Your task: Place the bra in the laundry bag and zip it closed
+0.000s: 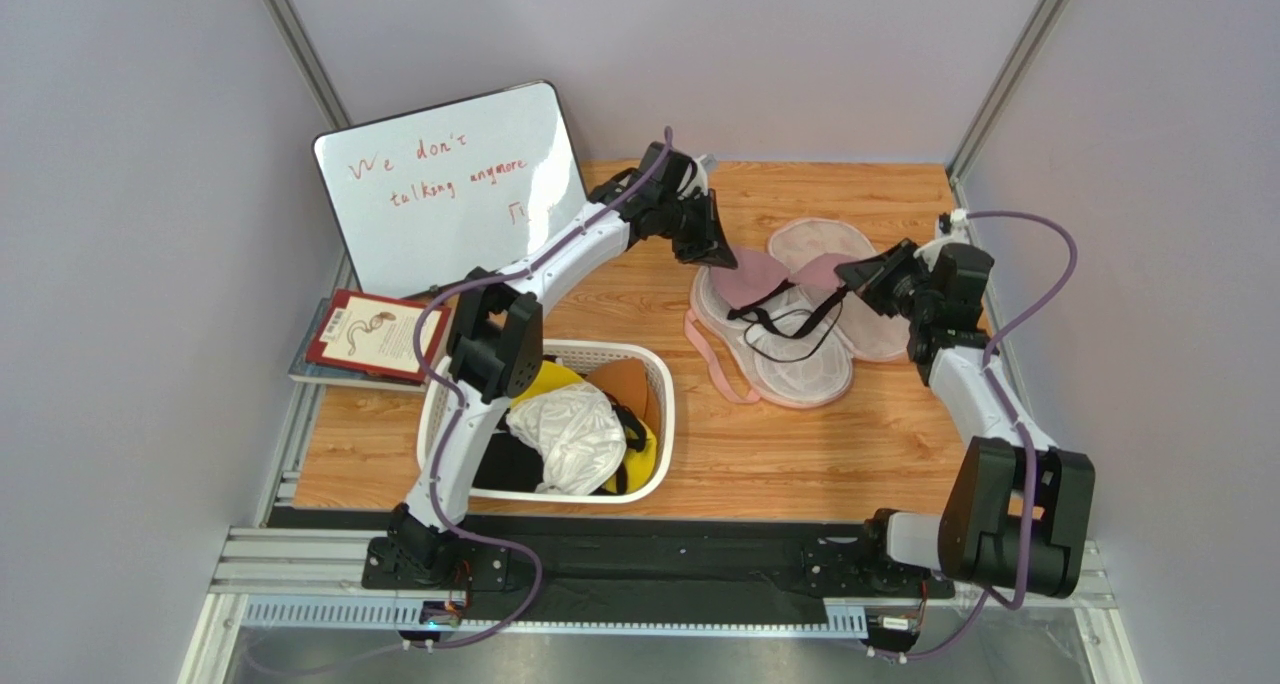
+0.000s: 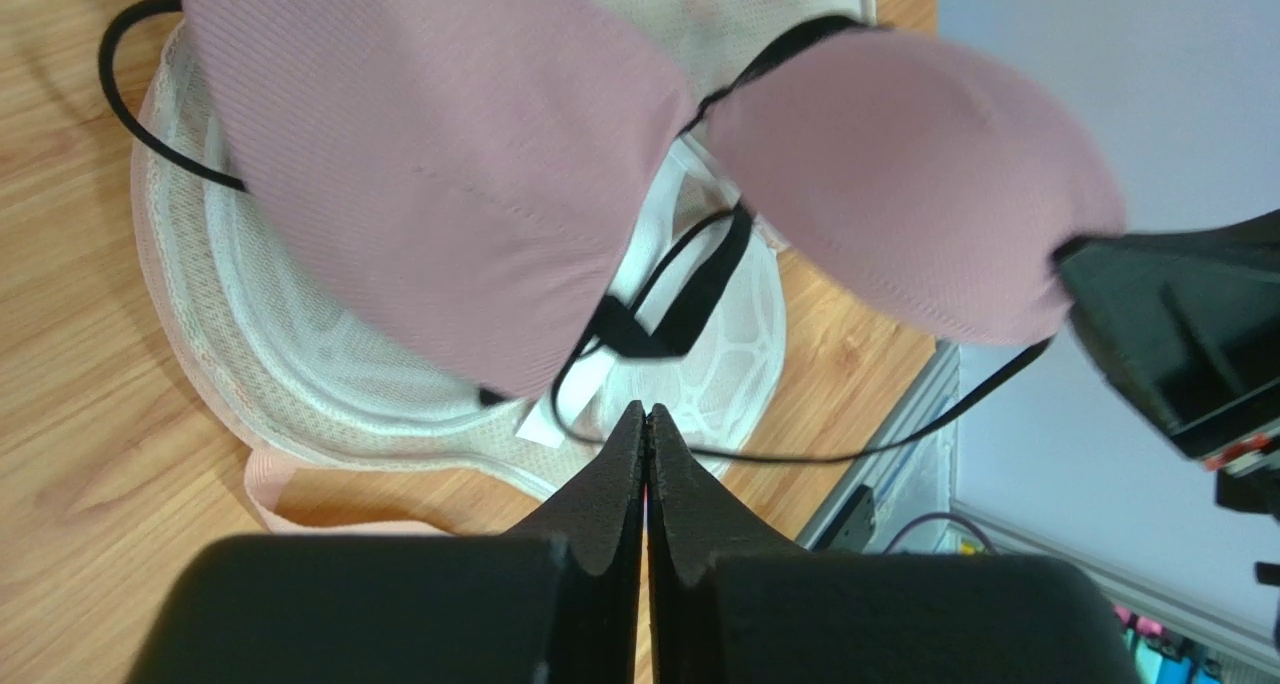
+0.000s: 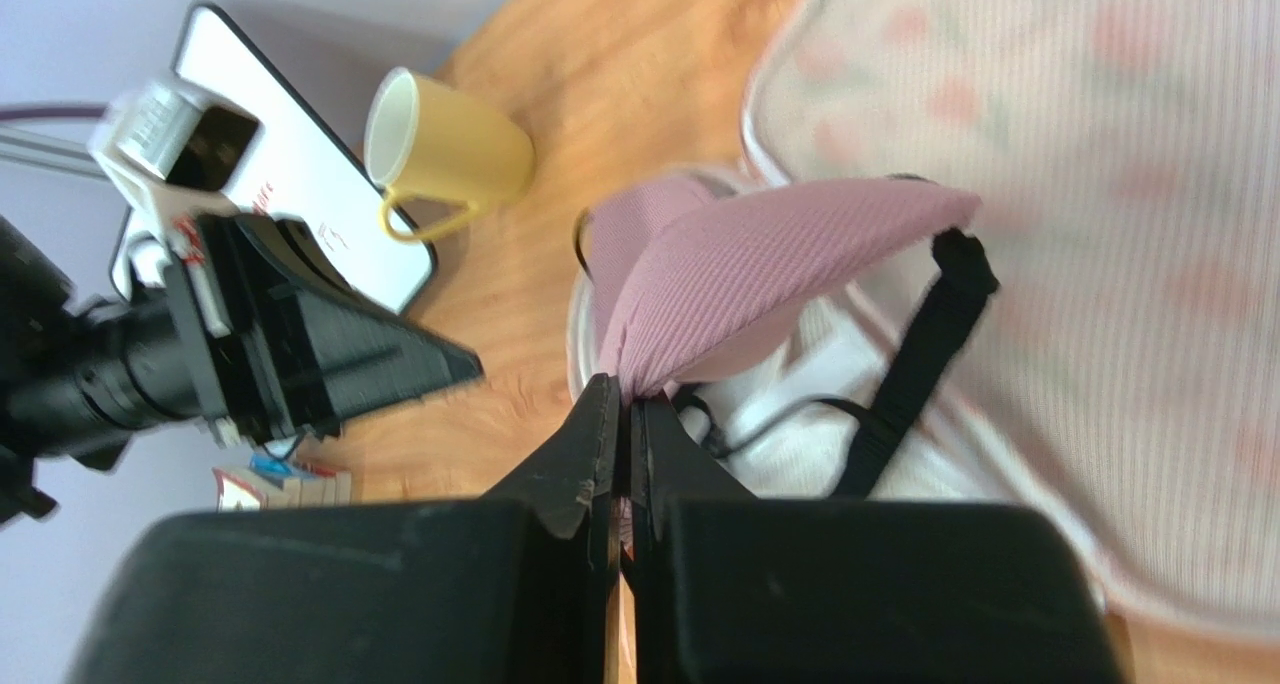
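The pale pink bra hangs spread between my two grippers, over the opened cream laundry bag on the wooden table. My left gripper is shut by the left cup, and a thin black strap crosses right at its tips. My right gripper is shut on the edge of the right cup, with pink fabric pinched between its fingers. The bag's mesh inside faces up under the bra.
A white slotted basket with yellow and white clothes stands at the front left. A whiteboard leans at the back left, with a book below it. A yellow mug stands near the board. The bag's pink loop trails left.
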Controlling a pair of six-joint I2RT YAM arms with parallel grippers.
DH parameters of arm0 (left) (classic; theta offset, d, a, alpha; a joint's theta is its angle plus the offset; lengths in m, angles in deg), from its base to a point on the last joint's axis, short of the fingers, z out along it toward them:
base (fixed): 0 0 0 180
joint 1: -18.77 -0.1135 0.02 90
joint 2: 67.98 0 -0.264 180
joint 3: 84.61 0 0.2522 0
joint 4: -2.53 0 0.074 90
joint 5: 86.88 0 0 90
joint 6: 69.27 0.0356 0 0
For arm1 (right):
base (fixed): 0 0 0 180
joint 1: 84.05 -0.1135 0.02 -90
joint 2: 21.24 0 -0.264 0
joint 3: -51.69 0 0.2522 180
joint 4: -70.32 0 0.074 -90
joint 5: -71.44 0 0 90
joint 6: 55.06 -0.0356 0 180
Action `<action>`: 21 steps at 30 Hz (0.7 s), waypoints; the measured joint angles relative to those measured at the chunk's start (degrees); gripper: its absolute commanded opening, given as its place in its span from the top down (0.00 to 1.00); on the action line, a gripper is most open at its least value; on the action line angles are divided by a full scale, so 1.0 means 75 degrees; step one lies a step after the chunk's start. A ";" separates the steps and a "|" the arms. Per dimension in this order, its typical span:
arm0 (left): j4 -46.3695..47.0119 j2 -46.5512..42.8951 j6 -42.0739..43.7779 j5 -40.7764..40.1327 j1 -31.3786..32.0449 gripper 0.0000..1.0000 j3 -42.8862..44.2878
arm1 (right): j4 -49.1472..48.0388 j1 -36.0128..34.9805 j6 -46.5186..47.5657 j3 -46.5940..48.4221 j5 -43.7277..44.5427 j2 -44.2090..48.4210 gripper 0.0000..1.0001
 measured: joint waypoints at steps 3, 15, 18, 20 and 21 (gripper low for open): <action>0.0032 -0.0020 -0.0023 0.0052 0.0000 1.00 -0.0064 | -0.0149 0.0000 0.0181 0.0647 -0.0017 -0.0376 1.00; 0.0020 -0.0615 -0.0006 0.0041 0.0003 0.99 -0.1236 | 0.0172 -0.0519 0.1431 0.1594 -0.0303 -0.0889 1.00; 0.0020 -0.0717 0.0012 0.0041 0.0003 0.99 -0.1405 | 0.0323 -0.0938 0.1667 0.0880 -0.0262 -0.0720 1.00; 0.0017 -0.0787 0.0020 0.0041 0.0003 0.99 -0.1492 | 0.0498 -0.1154 0.1740 0.0428 -0.0242 -0.0542 1.00; 0.0023 -0.0822 0.0035 0.0041 0.0003 0.99 -0.1521 | 0.0536 -0.1239 0.1754 0.0204 -0.0227 -0.0428 1.00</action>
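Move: The right hand pinches the end of the bra's near cup, some 12 cm above the table; the laundry bag's open mesh half, where the bra belongs, is centred about 8 cm to its left and 3 cm back. The bag's floral flap lies about 3 cm ahead and 2 cm to the right of that hand, the pink strap about 16 cm left and 7 cm back. From the shut, empty left hand the open half is about 8 cm right, 4 cm back and 11 cm below. Keeping its pinch on the cup's end, the right hand first lifts and reaches forward, about 6 cm up and 5 cm out, then swings left, back and down over the bag's open half in a quick arc, ending some 6 cm left of its start and a little lower, turned about 15 degrees counter-clockwise and rolled with its left side down. Meanwhile the left hand, fingers still shut on nothing, draws back, left and slightly down, clear of the bra. ##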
